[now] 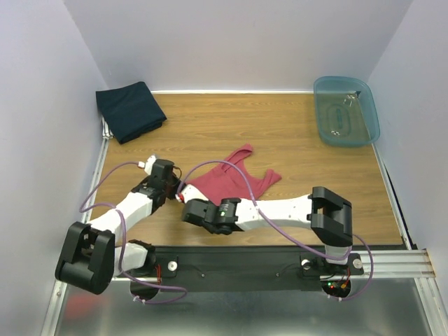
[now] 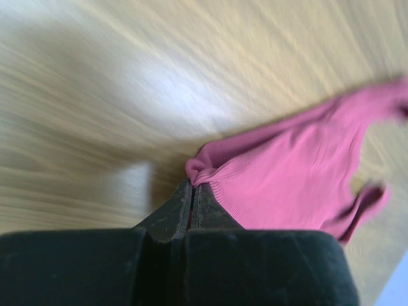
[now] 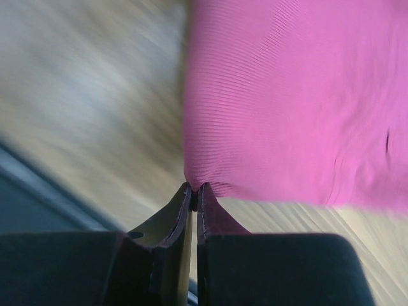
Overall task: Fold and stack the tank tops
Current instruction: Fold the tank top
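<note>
A maroon tank top (image 1: 234, 178) lies crumpled at the near middle of the wooden table, one strap pointing toward the back. My left gripper (image 1: 178, 187) is shut on its near left corner; the left wrist view shows the cloth (image 2: 287, 178) bunched at the fingertips (image 2: 193, 186). Just below, my right gripper (image 1: 187, 208) is shut on the same top's near edge, and the right wrist view has the fabric (image 3: 293, 95) pinched at its tips (image 3: 194, 189). A dark navy tank top (image 1: 129, 110) lies folded at the back left corner.
A translucent blue plastic tub (image 1: 346, 110) stands at the back right. White walls close in the table (image 1: 280, 133) at the back and both sides. A metal rail (image 1: 392, 259) with the arm bases runs along the near edge.
</note>
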You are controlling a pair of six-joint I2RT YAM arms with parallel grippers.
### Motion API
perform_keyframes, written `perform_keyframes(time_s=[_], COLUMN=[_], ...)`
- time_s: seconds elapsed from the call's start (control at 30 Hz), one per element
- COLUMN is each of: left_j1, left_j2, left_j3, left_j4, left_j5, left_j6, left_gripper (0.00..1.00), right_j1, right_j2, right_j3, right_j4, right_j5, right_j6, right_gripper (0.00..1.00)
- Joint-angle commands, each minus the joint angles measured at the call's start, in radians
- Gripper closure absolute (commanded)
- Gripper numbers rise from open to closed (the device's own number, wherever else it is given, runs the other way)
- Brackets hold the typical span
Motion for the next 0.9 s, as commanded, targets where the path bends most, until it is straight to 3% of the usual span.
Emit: perform_keyframes(time_s=[0.0, 0.17, 0.4, 0.57, 0.87], left_j1=[0.085, 0.226, 0.260, 0.246, 0.047], left_j2=[-0.057, -0.112, -0.089, -0.006, 0.184], left_j3=[0.078, 0.153, 0.315, 0.401, 0.535], left_j4=[-0.096, -0.163, -0.173, -0.128, -0.084], left_j5=[-0.048, -0.014, 0.090, 0.194, 0.138], left_j6=[0.120, 0.206, 0.254, 0.255, 0.216], left_gripper=[1.00, 1.00, 1.00, 1.00, 1.00], right_j1=[0.007, 0.006, -0.058, -0.133, -0.275], right_j2=[0.056, 0.154, 0.132, 0.041, -0.178], right_j3=[0.179, 0.421, 0.502, 0.396, 0.063], right_j4=[0.018, 0.017, 0.020, 0.053, 0.216], right_j5=[-0.199, -0.342, -0.445, -0.480, -0.599], right_j6=[-0.025, -0.017, 0.021, 0.058, 0.164], right_gripper=[0.97, 0.97, 0.97, 0.97, 0.97])
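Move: Between the closed grippers, the tank top is already pinched at its hem end, a few centimetres off the table. From the left hand its body is centred about 14 cm right and 2 cm ahead, the far strap end 20 cm right and 13 ahead, the near strap end some 31 right and 4 ahead. The body's middle lies roughly 16 cm ahead and 4 right of the right hand, and all of it is 4 or 5 cm below the hands. Swinging the pinched hem end quickly up and to the left, about 8 cm sideways for the left hand and 13 for the right, both hands then reverse to the right, 7 or 8 cm, while working forward. The left ends some 11 cm higher, the right about 9, its wrist steadily rolling left side up and tipping; both keep their grip. ##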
